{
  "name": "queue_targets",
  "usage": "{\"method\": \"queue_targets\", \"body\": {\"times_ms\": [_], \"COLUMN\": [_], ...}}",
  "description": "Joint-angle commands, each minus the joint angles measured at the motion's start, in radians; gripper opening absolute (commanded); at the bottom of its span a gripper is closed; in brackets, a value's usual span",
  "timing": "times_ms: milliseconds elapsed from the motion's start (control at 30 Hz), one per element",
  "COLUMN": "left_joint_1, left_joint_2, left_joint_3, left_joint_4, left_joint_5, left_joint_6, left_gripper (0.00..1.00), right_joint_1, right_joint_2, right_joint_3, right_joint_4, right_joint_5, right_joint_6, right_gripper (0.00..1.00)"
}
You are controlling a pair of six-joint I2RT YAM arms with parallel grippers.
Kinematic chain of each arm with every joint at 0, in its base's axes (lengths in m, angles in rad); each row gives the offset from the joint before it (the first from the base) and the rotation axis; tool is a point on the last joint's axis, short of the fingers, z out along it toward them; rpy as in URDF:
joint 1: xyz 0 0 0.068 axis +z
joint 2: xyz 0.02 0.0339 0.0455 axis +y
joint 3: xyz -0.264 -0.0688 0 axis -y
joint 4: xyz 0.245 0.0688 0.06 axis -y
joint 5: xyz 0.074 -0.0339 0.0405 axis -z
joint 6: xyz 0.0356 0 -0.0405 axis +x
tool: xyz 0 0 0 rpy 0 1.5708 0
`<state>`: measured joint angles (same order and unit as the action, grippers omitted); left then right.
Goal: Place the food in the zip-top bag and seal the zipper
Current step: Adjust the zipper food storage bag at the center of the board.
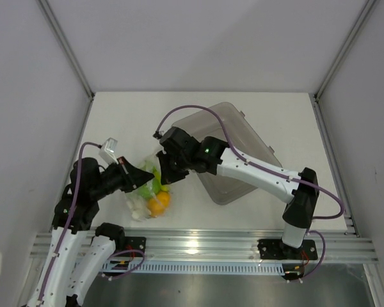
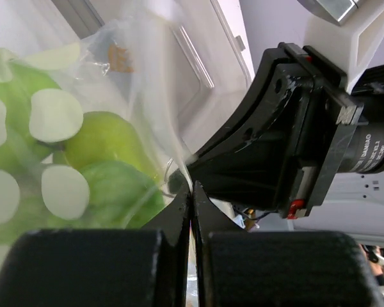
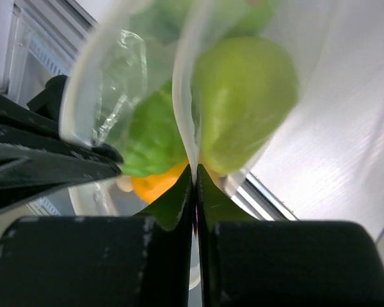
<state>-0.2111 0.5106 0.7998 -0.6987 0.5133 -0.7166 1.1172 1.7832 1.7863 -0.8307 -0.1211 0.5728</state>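
The clear zip-top bag (image 1: 147, 192) hangs between my two grippers just above the table. Inside it are green food (image 1: 155, 182), an orange citrus (image 1: 159, 203) and a white piece (image 1: 136, 208). My left gripper (image 1: 144, 178) is shut on the bag's mouth edge (image 2: 179, 167), with green fruit (image 2: 105, 144) seen through the plastic. My right gripper (image 1: 164, 171) is shut on the mouth strip (image 3: 182, 96) from the other side. A green pear (image 3: 243, 96), another green piece (image 3: 150, 137) and the citrus (image 3: 157, 187) show behind it. The two grippers are nearly touching.
The rigid grey translucent bin (image 1: 246, 150) stands just right of and behind the right wrist. The table's front rail (image 1: 205, 243) runs close below the bag. The right gripper's body (image 2: 288, 141) fills the left wrist view's right side.
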Motion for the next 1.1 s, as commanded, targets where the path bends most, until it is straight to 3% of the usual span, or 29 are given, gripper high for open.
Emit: {"method": "queue_targets", "body": {"times_ms": [0, 100, 500, 667, 700, 767, 800, 1000, 1067], "left_joint_1": [-0.007, -0.007, -0.005, -0.007, -0.005, -0.005, -0.005, -0.005, -0.005], "left_joint_2": [0.026, 0.023, 0.003, 0.009, 0.011, 0.017, 0.023, 0.026, 0.026], "left_joint_3": [-0.007, -0.033, -0.079, -0.06, -0.051, -0.047, -0.044, -0.051, -0.05], "left_joint_4": [0.076, 0.073, 0.05, 0.044, 0.041, 0.039, 0.038, 0.061, 0.067], "left_joint_5": [0.073, 0.054, 0.042, 0.039, 0.036, 0.034, 0.033, 0.047, 0.048], "left_joint_6": [-0.046, -0.024, 0.006, 0.012, 0.016, 0.019, 0.019, 0.002, -0.001], "left_gripper": [0.01, 0.01, 0.01, 0.01, 0.01, 0.01, 0.01, 0.01, 0.01], "right_joint_1": [0.023, 0.032, 0.032, 0.041, 0.041, 0.046, 0.052, 0.099, 0.105], "right_joint_2": [0.021, 0.019, -0.082, -0.189, -0.227, -0.261, -0.274, -0.334, -0.35], "right_joint_3": [0.051, 0.044, -0.039, -0.097, -0.138, -0.178, -0.2, -0.375, -0.432], "right_joint_4": [0.1, 0.091, 0.082, 0.038, 0.036, 0.024, 0.021, 0.034, 0.039], "right_joint_5": [-0.028, 0.004, 0.121, 0.208, 0.218, 0.233, 0.257, 0.287, 0.302], "right_joint_6": [0.03, 0.035, 0.053, 0.076, 0.082, 0.096, 0.102, 0.196, 0.237], "right_gripper": [0.05, 0.1, 0.12, 0.38, 0.49, 0.56, 0.65, 0.92, 0.95]}}
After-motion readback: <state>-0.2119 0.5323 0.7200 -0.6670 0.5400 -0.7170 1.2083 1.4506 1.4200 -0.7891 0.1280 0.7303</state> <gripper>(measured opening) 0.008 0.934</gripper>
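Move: Both grippers pinch the zipper bag's rim, the right fingertips about 4 cm right of the left ones and 2 cm nearer the base. From the left hand the bag's food-filled middle hangs some 10 cm below, 4 cm back and 4 cm left. From the right hand that middle is 7 cm left, 2 cm back and 9 cm down. The orange food lies 4 cm back, 4 cm left and 9 cm down, and the tray's middle roughly 18 cm ahead and 22 cm right. Keep the left gripper shut on the bag's rim and lower it about 3 cm, then hold it there. Ease the right gripper slightly left, then spread its fingers wide to let go of the rim and draw it away to the right, about 7 cm net, and a little back, rising over a low arc, sinking again and turning some 10 degrees clockwise. ##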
